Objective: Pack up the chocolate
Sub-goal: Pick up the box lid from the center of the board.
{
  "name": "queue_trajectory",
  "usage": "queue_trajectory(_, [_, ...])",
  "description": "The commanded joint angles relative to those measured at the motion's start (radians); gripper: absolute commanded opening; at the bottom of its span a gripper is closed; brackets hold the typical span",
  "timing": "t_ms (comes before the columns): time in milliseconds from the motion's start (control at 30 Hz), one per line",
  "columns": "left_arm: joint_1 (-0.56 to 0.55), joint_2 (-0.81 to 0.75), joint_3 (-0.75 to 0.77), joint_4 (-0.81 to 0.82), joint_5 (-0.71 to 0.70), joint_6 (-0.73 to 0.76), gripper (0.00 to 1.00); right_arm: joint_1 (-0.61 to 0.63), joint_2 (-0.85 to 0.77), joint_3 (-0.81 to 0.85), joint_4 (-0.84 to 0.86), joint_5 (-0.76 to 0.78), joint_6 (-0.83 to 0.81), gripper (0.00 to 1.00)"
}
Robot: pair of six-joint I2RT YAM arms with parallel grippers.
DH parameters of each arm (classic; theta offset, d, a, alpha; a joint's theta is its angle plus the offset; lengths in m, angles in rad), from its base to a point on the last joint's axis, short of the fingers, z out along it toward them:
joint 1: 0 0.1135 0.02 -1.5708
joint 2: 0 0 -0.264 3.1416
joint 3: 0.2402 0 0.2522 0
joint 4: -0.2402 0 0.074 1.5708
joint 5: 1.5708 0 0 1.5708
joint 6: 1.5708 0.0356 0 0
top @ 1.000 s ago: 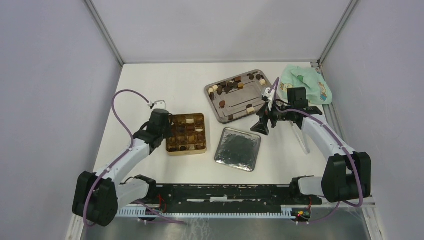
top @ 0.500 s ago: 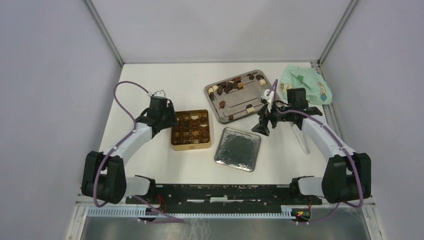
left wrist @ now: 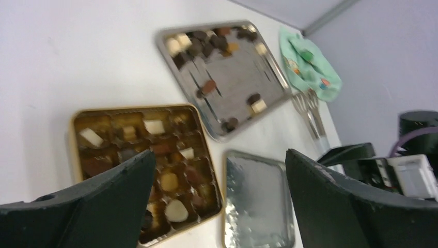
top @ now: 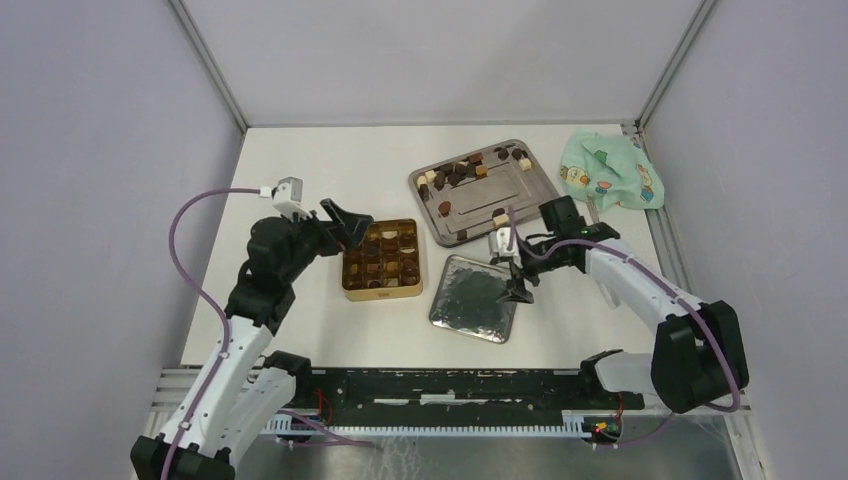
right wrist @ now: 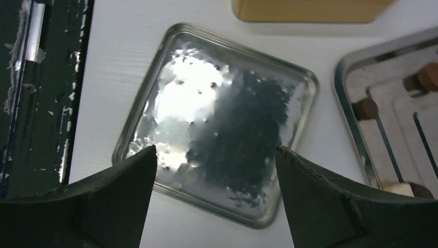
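Note:
Chocolate (top: pixel 470 170) pieces, dark, light brown and white, lie scattered on a silver tray (top: pixel 520 195) at the back. More chocolate (left wrist: pixel 155 126) fills many cells of the gold gridded tin (top: pixel 378 294). My left gripper (top: pixel 348 222) hovers raised over the tin's left side, wide open and empty; in its wrist view the left gripper (left wrist: pixel 219 154) frames the tin's (left wrist: pixel 72 134) near corner. My right gripper (top: pixel 515 280) is open just above the square silver lid (top: pixel 470 300), and the right gripper (right wrist: pixel 215 150) holds nothing over that lid (right wrist: pixel 227 129).
A green patterned cloth (top: pixel 605 170) lies at the back right corner. Silver tongs (left wrist: pixel 310 111) rest on the table right of the tray, under my right arm in the top view. The tray's rim (right wrist: pixel 356 139) and a brown piece (right wrist: pixel 365 108) sit behind the lid.
My left gripper went from shut to wide open and rose off the tin as the arm lifted. My right gripper swung from the tray's edge down over the silver lid.

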Motion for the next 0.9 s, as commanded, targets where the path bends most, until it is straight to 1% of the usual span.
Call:
queue_trajectory(0, [-0.013, -0.059, -0.128, 0.153, 0.225, -0.159, 1.0, 0.229, -0.021, -0.03, 0.009, 0.165, 0.005, 0.85])
queue_trajectory(33, [-0.022, -0.077, -0.153, 0.167, 0.227, -0.176, 0.98, 0.294, -0.028, -0.057, 0.068, 0.226, 0.075, 0.82])
queue_trajectory(100, [-0.042, -0.113, -0.201, 0.203, 0.208, -0.212, 0.98, 0.431, -0.044, -0.113, 0.188, 0.396, 0.25, 0.77])
queue_trajectory(167, [-0.066, -0.147, -0.241, 0.232, 0.17, -0.255, 0.98, 0.538, -0.062, -0.163, 0.259, 0.483, 0.328, 0.74])
queue_trajectory(200, [-0.081, -0.16, -0.256, 0.243, 0.152, -0.272, 0.98, 0.563, -0.068, -0.184, 0.289, 0.508, 0.347, 0.72])
queue_trajectory(300, [-0.121, -0.187, -0.277, 0.237, 0.083, -0.295, 0.97, 0.614, -0.059, -0.207, 0.335, 0.553, 0.396, 0.66])
queue_trajectory(367, [-0.139, -0.191, -0.28, 0.205, 0.038, -0.307, 0.97, 0.65, -0.039, -0.209, 0.345, 0.561, 0.417, 0.63])
queue_trajectory(433, [-0.153, -0.19, -0.278, 0.181, 0.012, -0.315, 0.97, 0.682, -0.022, -0.216, 0.358, 0.58, 0.434, 0.6])
queue_trajectory(533, [-0.166, -0.201, -0.279, 0.135, -0.02, -0.329, 0.96, 0.716, 0.001, -0.222, 0.367, 0.601, 0.451, 0.54])
queue_trajectory(600, [-0.169, -0.227, -0.284, 0.121, -0.033, -0.333, 0.96, 0.73, 0.013, -0.225, 0.37, 0.608, 0.461, 0.52])
queue_trajectory(700, [-0.171, -0.263, -0.288, 0.09, -0.062, -0.332, 0.96, 0.739, 0.021, -0.229, 0.377, 0.638, 0.48, 0.5])
queue_trajectory(800, [-0.171, -0.289, -0.29, 0.057, -0.078, -0.327, 0.96, 0.739, 0.021, -0.242, 0.382, 0.677, 0.495, 0.45])
queue_trajectory(867, [-0.17, -0.299, -0.295, 0.051, -0.08, -0.327, 0.97, 0.738, 0.024, -0.255, 0.383, 0.699, 0.497, 0.4])
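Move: The box lid, the silver plate lying flat, has its middle some 3 cm back, 5 cm left and 10 cm below the right hand. At table height too, the chocolate box stands about 4 cm ahead and 23 cm left of that hand, the chocolate tray about 18 cm ahead and 3 cm left. From the left hand the lid lies roughly 9 cm back, 23 cm right and 24 cm down. Right hand sweeps about 10 cm back, down and left to lid's near edge, half-closing; left hand draws back. ##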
